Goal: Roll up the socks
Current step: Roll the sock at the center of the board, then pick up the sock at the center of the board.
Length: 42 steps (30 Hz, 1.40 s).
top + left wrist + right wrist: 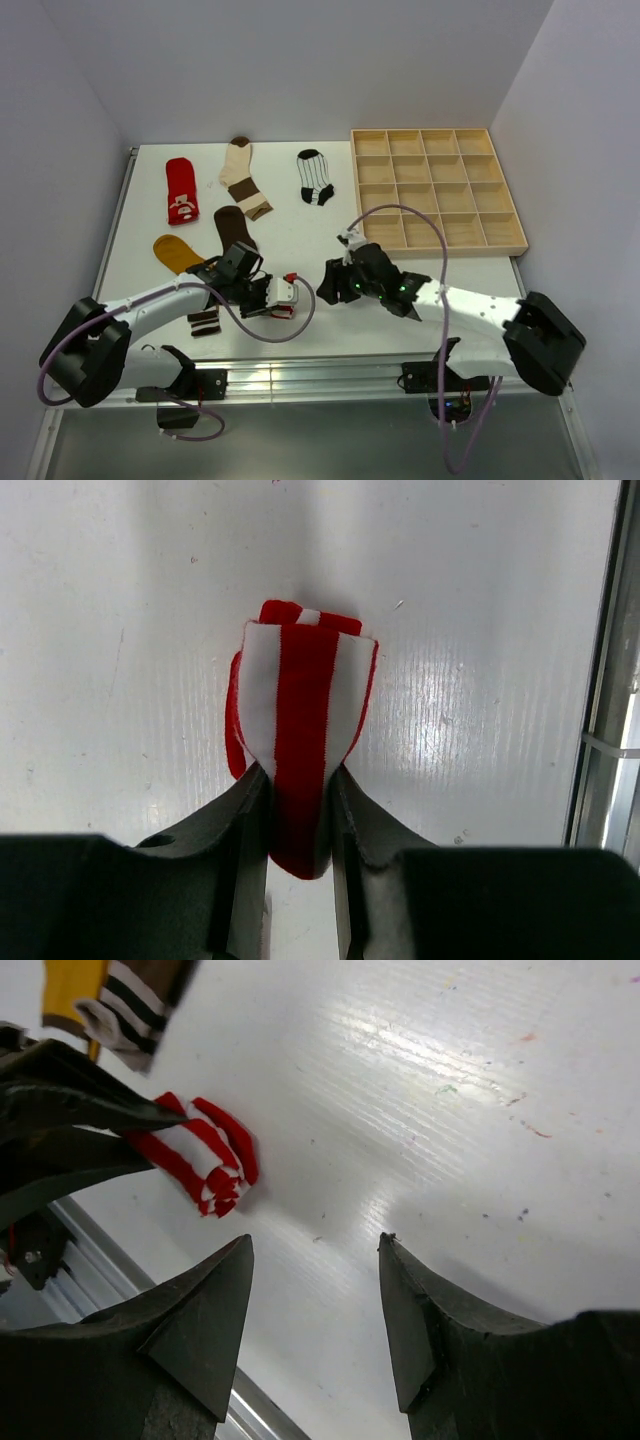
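The rolled red-white striped sock [300,690] is pinched between my left gripper's [298,780] fingers just above the table; in the top view this sock [285,292] sits at the left gripper [271,298] near the front edge. My right gripper [328,283] stands open just right of it, nothing between its fingers [215,1300], with the striped sock [205,1155] a short way ahead. Lying flat behind are a mustard sock [176,252] with a striped cuff [204,322], a dark brown sock [233,227], a red patterned sock [181,190], a cream-and-brown sock [243,175] and a white black-striped sock [316,177].
A wooden tray [437,190] with several square compartments stands at the back right. A metal rail [300,380] runs along the table's front edge, close to both grippers. Purple cables loop over each arm.
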Motion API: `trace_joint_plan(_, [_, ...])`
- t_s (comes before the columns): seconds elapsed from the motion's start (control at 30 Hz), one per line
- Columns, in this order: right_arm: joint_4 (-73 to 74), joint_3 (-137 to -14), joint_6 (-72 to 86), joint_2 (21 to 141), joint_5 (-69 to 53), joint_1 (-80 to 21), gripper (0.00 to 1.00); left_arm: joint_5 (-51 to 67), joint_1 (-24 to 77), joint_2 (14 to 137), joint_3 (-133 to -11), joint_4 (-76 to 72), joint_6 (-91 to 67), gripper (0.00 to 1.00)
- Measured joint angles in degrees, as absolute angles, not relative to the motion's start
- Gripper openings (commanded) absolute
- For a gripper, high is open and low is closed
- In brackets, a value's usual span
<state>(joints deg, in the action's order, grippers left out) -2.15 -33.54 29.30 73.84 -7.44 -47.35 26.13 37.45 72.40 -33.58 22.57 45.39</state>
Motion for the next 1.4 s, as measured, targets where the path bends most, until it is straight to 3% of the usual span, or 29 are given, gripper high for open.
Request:
trace_joint_plan(0.23, [-9.2,-22.7,29.8,56.7,0.2,-48.6,0.59,29.8,34.7,76.5,-37.4,27.2,46.3,0.0])
trace_joint_plan(0.43, [-13.2,-21.6,26.3,54.8,11.0,-61.4,0.58,32.2,33.2,81.1,-41.6,31.6,47.6,0.0])
trace_joint_plan(0.7, [-15.4,-22.7,22.9,65.3,22.7,-74.3,0.57,34.7,31.6,84.6,-44.5,34.9,48.9,0.0])
trace_joint_plan(0.9, [-14.9,-31.1,19.8,77.5,29.5,-81.0,0.58,35.4,31.2,85.5,-45.2,35.9,49.6,0.0])
trace_joint_plan(1.07, [-15.3,-36.9,16.8,85.9,32.5,-82.5,0.6,36.4,30.7,86.4,-45.9,37.0,50.9,0.0])
trace_joint_plan(1.4, [-14.3,-40.6,9.7,91.2,33.7,-83.4,0.61,37.8,29.9,88.5,-47.6,39.1,51.7,0.0])
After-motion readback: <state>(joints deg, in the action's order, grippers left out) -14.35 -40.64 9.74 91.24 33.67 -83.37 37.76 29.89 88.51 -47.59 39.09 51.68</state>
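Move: The red striped sock, a small rolled bundle, sits in the left fingers, its middle about 2 cm to that hand's right and 1 cm below. From the open, empty right hand, the bundle lies about 10 cm left, 3 cm back and 5 cm below. The brown sock's middle lies some 12 cm farther out and 10 cm left of the bundle; the yellow sock's lies roughly 5 cm farther out and 20 cm left of it. The left fingers keep their pinch on the red striped sock, staying in place while that wrist tilts nearly 20 degrees, the fingers tipping back towards the base. The open right hand first rises about 5 cm while easing right, then sweeps left, back and down around to the bundle's near side, ending some 9 cm left and 6 cm back of its start, fingers swung to point more forward. ##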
